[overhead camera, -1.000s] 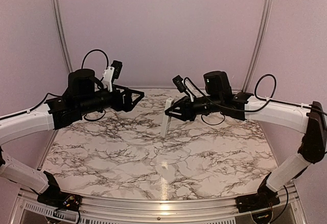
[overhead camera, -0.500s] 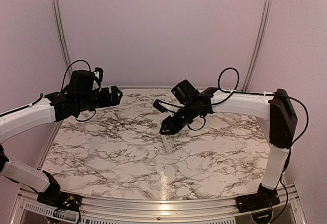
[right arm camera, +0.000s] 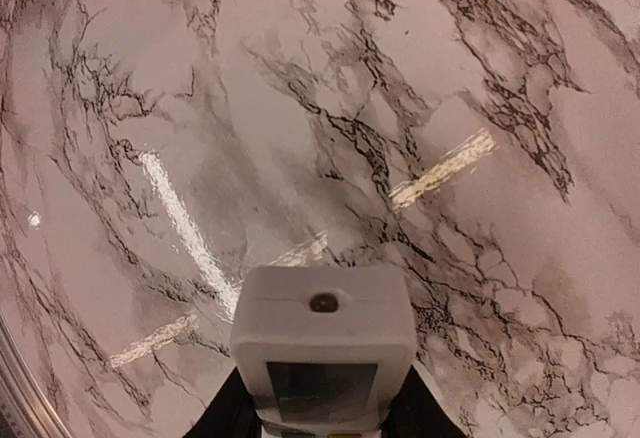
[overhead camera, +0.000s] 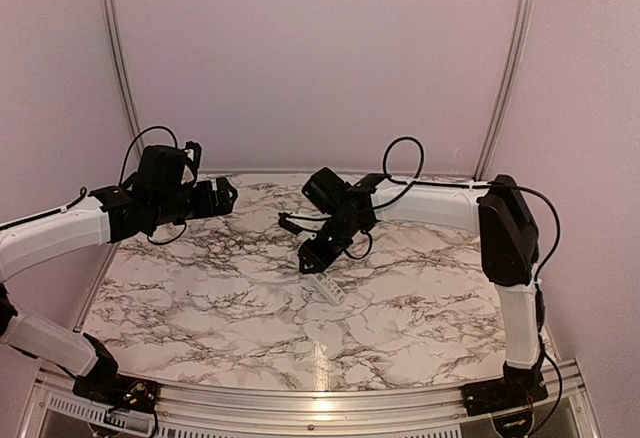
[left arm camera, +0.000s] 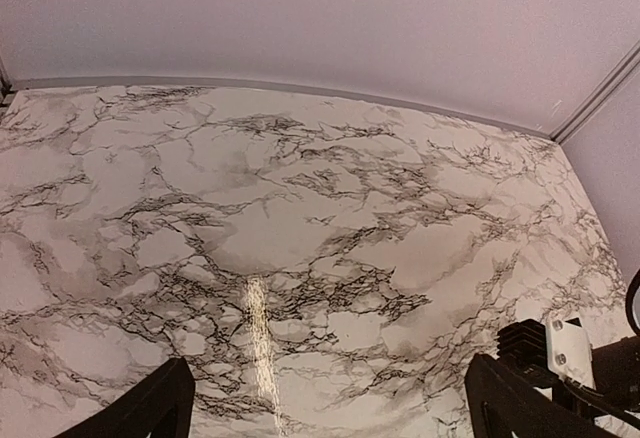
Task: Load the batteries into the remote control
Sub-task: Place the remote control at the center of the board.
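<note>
The remote control (overhead camera: 329,289) is a slim white bar, held by one end in my right gripper (overhead camera: 312,261), which is shut on it. It slants down toward the marble table top (overhead camera: 200,298) near the middle; whether its free end touches I cannot tell. In the right wrist view the remote control (right arm camera: 323,338) fills the lower middle, its end with a small dark lens facing out, between the black fingers (right arm camera: 226,410). My left gripper (overhead camera: 229,196) hangs open over the back left of the table, with nothing between its fingers (left arm camera: 150,408). The batteries are out of view.
A pale wall and two metal rails (overhead camera: 118,58) close off the back of the table. The right arm (overhead camera: 505,228) reaches in from the right edge. A black ribbed part with a white block (left arm camera: 548,343) shows at the lower right of the left wrist view.
The right arm has swung left and down with the remote, tipping it from upright to a slant low over the table. The left arm has drawn back slightly to the left.
</note>
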Controlling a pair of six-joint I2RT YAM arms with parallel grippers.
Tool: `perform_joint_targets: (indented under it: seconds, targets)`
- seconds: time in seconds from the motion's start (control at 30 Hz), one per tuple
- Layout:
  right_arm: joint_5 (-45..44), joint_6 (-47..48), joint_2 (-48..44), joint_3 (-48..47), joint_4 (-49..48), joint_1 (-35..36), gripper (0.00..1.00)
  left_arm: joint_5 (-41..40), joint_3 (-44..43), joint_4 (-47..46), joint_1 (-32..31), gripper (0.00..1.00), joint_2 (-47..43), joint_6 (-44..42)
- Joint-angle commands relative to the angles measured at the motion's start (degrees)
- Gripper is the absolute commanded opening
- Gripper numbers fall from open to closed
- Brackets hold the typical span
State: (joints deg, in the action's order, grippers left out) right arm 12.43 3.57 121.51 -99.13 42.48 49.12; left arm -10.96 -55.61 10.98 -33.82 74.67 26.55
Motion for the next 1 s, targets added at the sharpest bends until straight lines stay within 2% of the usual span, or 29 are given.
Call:
perform_joint_targets:
  seconds: [0.0,0.37,0.47,0.53,0.8,0.87,0.97]
  targets:
    - [-1.67,0.91,6.17,-0.98,5.43,0.71,0.01,-1.17,0.16,0.91,0.57,0.99,1.84,-1.39]
    - [-1.56,0.67,10.84,-3.00,6.28,0.80,0.04,-1.52,-1.07,2.78,0.94,0.99,5.48,-2.79]
    - [-1.71,0.56,11.36,-3.02,6.14,0.88,0.08,-1.43,-1.09,2.69,1.04,0.99,5.62,-3.11]
    - [-1.62,0.47,11.39,-3.17,6.13,0.89,0.17,-1.18,-1.07,2.73,1.13,0.99,5.89,-3.20]
    - [-0.44,0.55,9.34,-2.73,4.38,0.97,0.64,2.52,-2.40,3.12,1.51,0.99,6.80,-2.13]
    - [0.33,0.64,8.19,-2.04,2.87,0.97,0.72,3.35,-3.30,3.63,1.77,0.99,7.20,-1.44]
    - [1.27,0.29,6.20,-0.77,0.15,0.44,0.77,5.07,-4.72,4.10,2.08,0.99,7.79,-1.31]
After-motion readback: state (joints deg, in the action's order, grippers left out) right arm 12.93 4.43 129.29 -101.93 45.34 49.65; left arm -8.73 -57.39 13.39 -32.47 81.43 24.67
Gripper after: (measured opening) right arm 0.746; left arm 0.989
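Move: About 3 cm back towards its base and 4 cm to the right of the right hand, some 7 cm below it, is the middle of the bare patch of board where the remote control, already gripped and slanting with its screen end up, is to lie. The board around it is otherwise empty. From the open left hand that patch is roughly 8 cm back, 19 cm to the right and 21 cm down. Sinking about 6 cm almost straight down, the right hand tilts some 10 degrees and brings the remote's raised screen end down to lay it flat on the board; after a brief hold its fingers open wide, freeing the sides while still straddling it. The empty left hand, well clear, drops about 4.5 cm and tips down slightly, fingers staying open. ##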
